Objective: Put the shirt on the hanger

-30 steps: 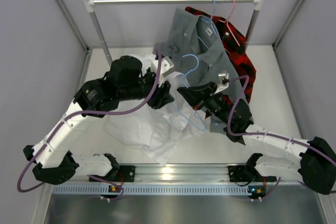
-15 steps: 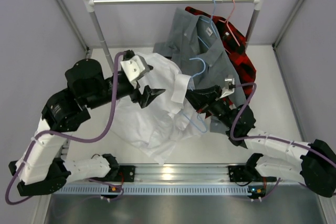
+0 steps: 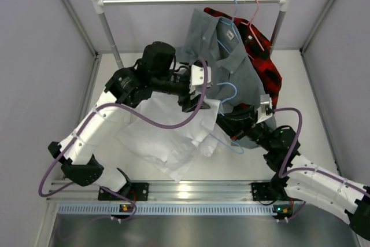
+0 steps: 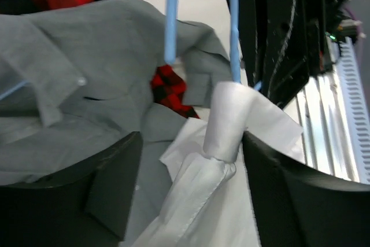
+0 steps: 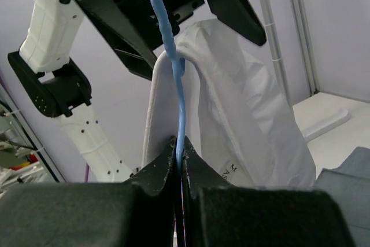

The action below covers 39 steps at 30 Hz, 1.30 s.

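Observation:
The white shirt (image 3: 165,134) hangs in a crumpled heap from the light-blue hanger (image 3: 230,89); its collar (image 4: 228,122) is looped over the hanger's wire (image 4: 233,33). My left gripper (image 3: 193,100) is open at that collar. In the left wrist view the left gripper (image 4: 191,143) has the rolled collar between its spread fingers (image 4: 110,192). My right gripper (image 3: 227,121) is shut on the hanger's wire just below the draped cloth. In the right wrist view the right gripper (image 5: 179,146) pinches the blue wire (image 5: 167,33), with the white shirt (image 5: 237,108) folded over it above.
A metal rail (image 3: 191,1) on two posts spans the back. A grey shirt (image 3: 222,50) on a blue hanger and a red-and-black plaid shirt (image 3: 269,67) on a pink hanger (image 3: 255,5) hang from it, right behind both grippers. Walls close in both sides.
The left gripper let go of the shirt and opened, swung out left, then came back to the collar at the hanger. The right gripper carried the hanger right and nearer.

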Each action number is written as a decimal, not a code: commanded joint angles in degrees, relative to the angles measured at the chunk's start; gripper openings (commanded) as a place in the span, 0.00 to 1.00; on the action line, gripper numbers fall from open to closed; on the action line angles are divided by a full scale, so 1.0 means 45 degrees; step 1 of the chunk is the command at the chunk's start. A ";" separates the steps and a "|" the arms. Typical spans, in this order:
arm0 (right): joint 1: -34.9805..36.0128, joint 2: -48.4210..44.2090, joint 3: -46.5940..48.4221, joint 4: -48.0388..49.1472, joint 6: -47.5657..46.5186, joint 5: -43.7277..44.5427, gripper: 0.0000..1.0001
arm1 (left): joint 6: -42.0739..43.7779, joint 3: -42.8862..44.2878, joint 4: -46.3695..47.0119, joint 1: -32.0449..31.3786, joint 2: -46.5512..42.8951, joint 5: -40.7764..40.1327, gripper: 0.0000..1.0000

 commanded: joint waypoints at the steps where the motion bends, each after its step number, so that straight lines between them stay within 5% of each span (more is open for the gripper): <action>1: -0.0221 -0.1019 0.0096 -0.1516 -0.1027 -0.0778 0.00 | 0.0635 0.0102 -0.0950 0.0610 -0.0301 0.2932 0.69; 2: -0.0241 -0.1388 0.0096 -0.1773 -0.1125 -0.0797 0.00 | 0.0654 0.0102 -0.1145 0.0747 -0.0242 0.3594 0.61; 7: -0.0299 -0.1880 0.0310 -0.2809 -0.1711 -0.0953 0.00 | 0.0927 -0.0054 -0.2298 0.0905 0.0051 0.4518 0.57; 11: -0.0338 -0.1686 0.0700 -0.3375 -0.2082 -0.1499 0.00 | 0.1045 -0.0191 -0.2553 0.0905 0.0168 0.4754 0.36; 17: -0.0338 -0.1392 0.1773 -0.4606 -0.3078 -0.2282 0.00 | 0.0830 -0.0620 -0.2573 0.0885 0.0092 0.4344 0.54; 21: -0.0319 -0.1256 0.2359 -0.5134 -0.3469 -0.2457 0.00 | 0.1044 -0.1186 -0.2728 0.0865 -0.0085 0.4265 0.53; 25: -0.0338 -0.1099 0.2868 -0.5914 -0.3801 -0.2789 0.00 | 0.1356 -0.1558 -0.2787 0.0865 -0.0222 0.4109 0.32; 27: -0.0319 -0.1060 0.3044 -0.6130 -0.3938 -0.2945 0.00 | 0.1571 -0.1558 -0.2787 0.0865 -0.0280 0.4187 0.00; 35: -0.0338 -0.1371 0.3064 -0.7123 -0.4095 -0.1936 0.01 | 0.1751 -0.1461 -0.2671 0.0904 -0.0534 0.3565 0.00; 36: -0.0338 -0.1488 0.3122 -0.7514 -0.4114 -0.1447 0.29 | 0.1323 -0.1615 -0.1916 0.0905 -0.0612 0.2576 0.00; 39: -0.0338 -0.2210 0.3649 -1.0458 -0.4154 0.1672 0.91 | -0.0785 -0.1967 -0.0545 0.0905 -0.1197 -0.0212 0.00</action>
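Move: My right hand already holds the blue hanger. The white shirt's neck edge, draped over the hanger arm, lies about 2 cm ahead of that hand, 4 cm to its left and 5 cm higher. From my open left hand, the neck edge is some 3 cm back, 1 cm right and 5 cm below. The hanger hook stands about 4 cm ahead of my left hand, 6 cm to its right and slightly lower. I bring my left hand down about 6 cm and back some 4, partly closing its fingers on the way, then shut them to pinch the white shirt's neck edge where the hanger arm runs in. My right hand keeps the hanger, sinking a couple of centimetres while its fingers tip down some 20 degrees, and opens wide at the very end as my left hand starts easing forward. ##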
